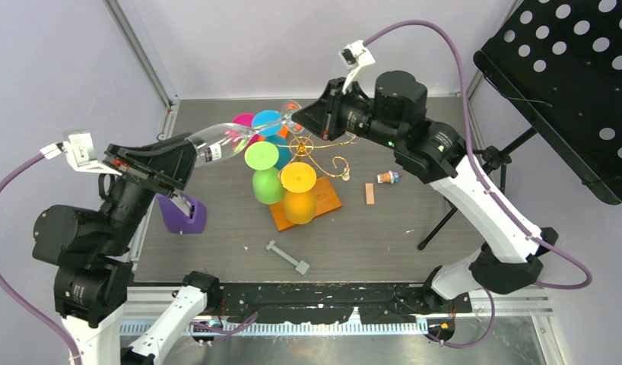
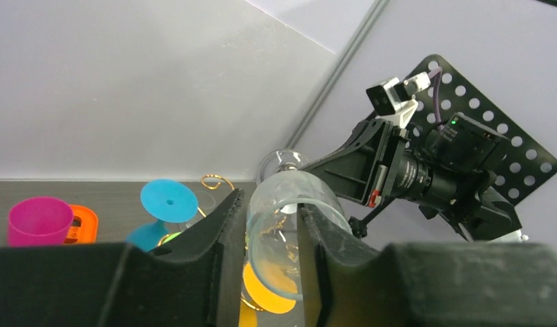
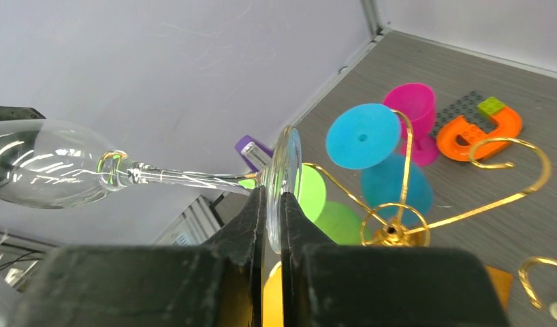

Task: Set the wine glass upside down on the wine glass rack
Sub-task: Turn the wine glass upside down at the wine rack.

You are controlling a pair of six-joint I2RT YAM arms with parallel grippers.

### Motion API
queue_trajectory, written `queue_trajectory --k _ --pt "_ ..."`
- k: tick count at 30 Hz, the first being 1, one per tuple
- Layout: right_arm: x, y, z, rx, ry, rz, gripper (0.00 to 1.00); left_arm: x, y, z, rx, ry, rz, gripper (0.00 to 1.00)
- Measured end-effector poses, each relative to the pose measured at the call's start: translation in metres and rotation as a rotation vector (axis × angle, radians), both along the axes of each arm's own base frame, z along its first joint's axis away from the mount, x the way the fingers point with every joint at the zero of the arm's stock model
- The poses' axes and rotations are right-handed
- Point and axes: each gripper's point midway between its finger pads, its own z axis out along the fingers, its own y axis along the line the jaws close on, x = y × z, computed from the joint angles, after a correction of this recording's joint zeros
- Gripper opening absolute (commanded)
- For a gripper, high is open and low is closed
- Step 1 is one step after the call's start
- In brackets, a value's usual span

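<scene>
A clear wine glass (image 1: 217,141) lies on its side in the air, stretched between both arms above the left of the rack. My right gripper (image 3: 274,197) is shut on the edge of the wine glass's round foot (image 3: 284,170). My left gripper (image 2: 272,204) is at the bowl's rim (image 2: 289,197); its jaws stand apart, wider than the thin wall between them. The wine glass rack (image 1: 302,144) is gold wire on an orange base (image 1: 327,199). Green (image 1: 261,156), yellow (image 1: 299,179) and blue (image 1: 267,122) plastic glasses hang upside down on it.
A pink cup (image 3: 415,109) and an orange brick piece (image 3: 476,126) sit behind the rack. A purple metronome (image 1: 182,215) stands near the left arm. A grey bar (image 1: 287,257), a wooden block (image 1: 369,194) and a small bottle (image 1: 388,177) lie on the table. A black perforated stand (image 1: 566,76) rises at right.
</scene>
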Motion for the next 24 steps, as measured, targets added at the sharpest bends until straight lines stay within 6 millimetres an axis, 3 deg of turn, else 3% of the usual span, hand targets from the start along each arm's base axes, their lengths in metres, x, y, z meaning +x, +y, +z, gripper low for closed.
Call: queue_trajectory --k 10,12,18,24 --pt "0.016 -0.081 0.011 -0.031 -0.116 -0.245 0.05 -0.004 -0.009 0.002 -0.004 -0.022 -0.06 0.39" --pt "0.017 -0.095 0.018 -0.04 -0.155 -0.28 0.05 -0.006 -0.01 0.003 -0.01 -0.028 -0.066 0.43" --pt "0.007 -0.111 0.03 -0.115 -0.305 -0.259 0.05 -0.011 -0.013 0.005 0.016 -0.046 -0.09 0.55" --pt "-0.017 -0.115 0.032 -0.219 -0.502 -0.133 0.05 -0.035 -0.031 0.035 0.09 -0.141 -0.221 0.58"
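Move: The wine glass rack's hub lies about 8 cm ahead of my right hand, level sideways and some 14 cm below; its nearer free hook is about 10 cm to my right, straight across, equally low. Hanging about 22 cm below me are the orange glass, 3 cm back; the green, 4 cm ahead and 9 cm left; the blue, 13 cm ahead and 8 cm left. From my left hand the wine glass's middle is roughly 8 cm right and 6 cm ahead, about level. Keeping the wine glass's foot pinched, I carry it with my right hand about 11 cm to the right, away from my left hand and over towards the rack's free side, rising a little and ending slightly drawn back, while the wrist turns some 30 degrees to swing the bowl down. My left hand opens wider and withdraws from the rim, back and up with a drift right, turning slightly clockwise. ##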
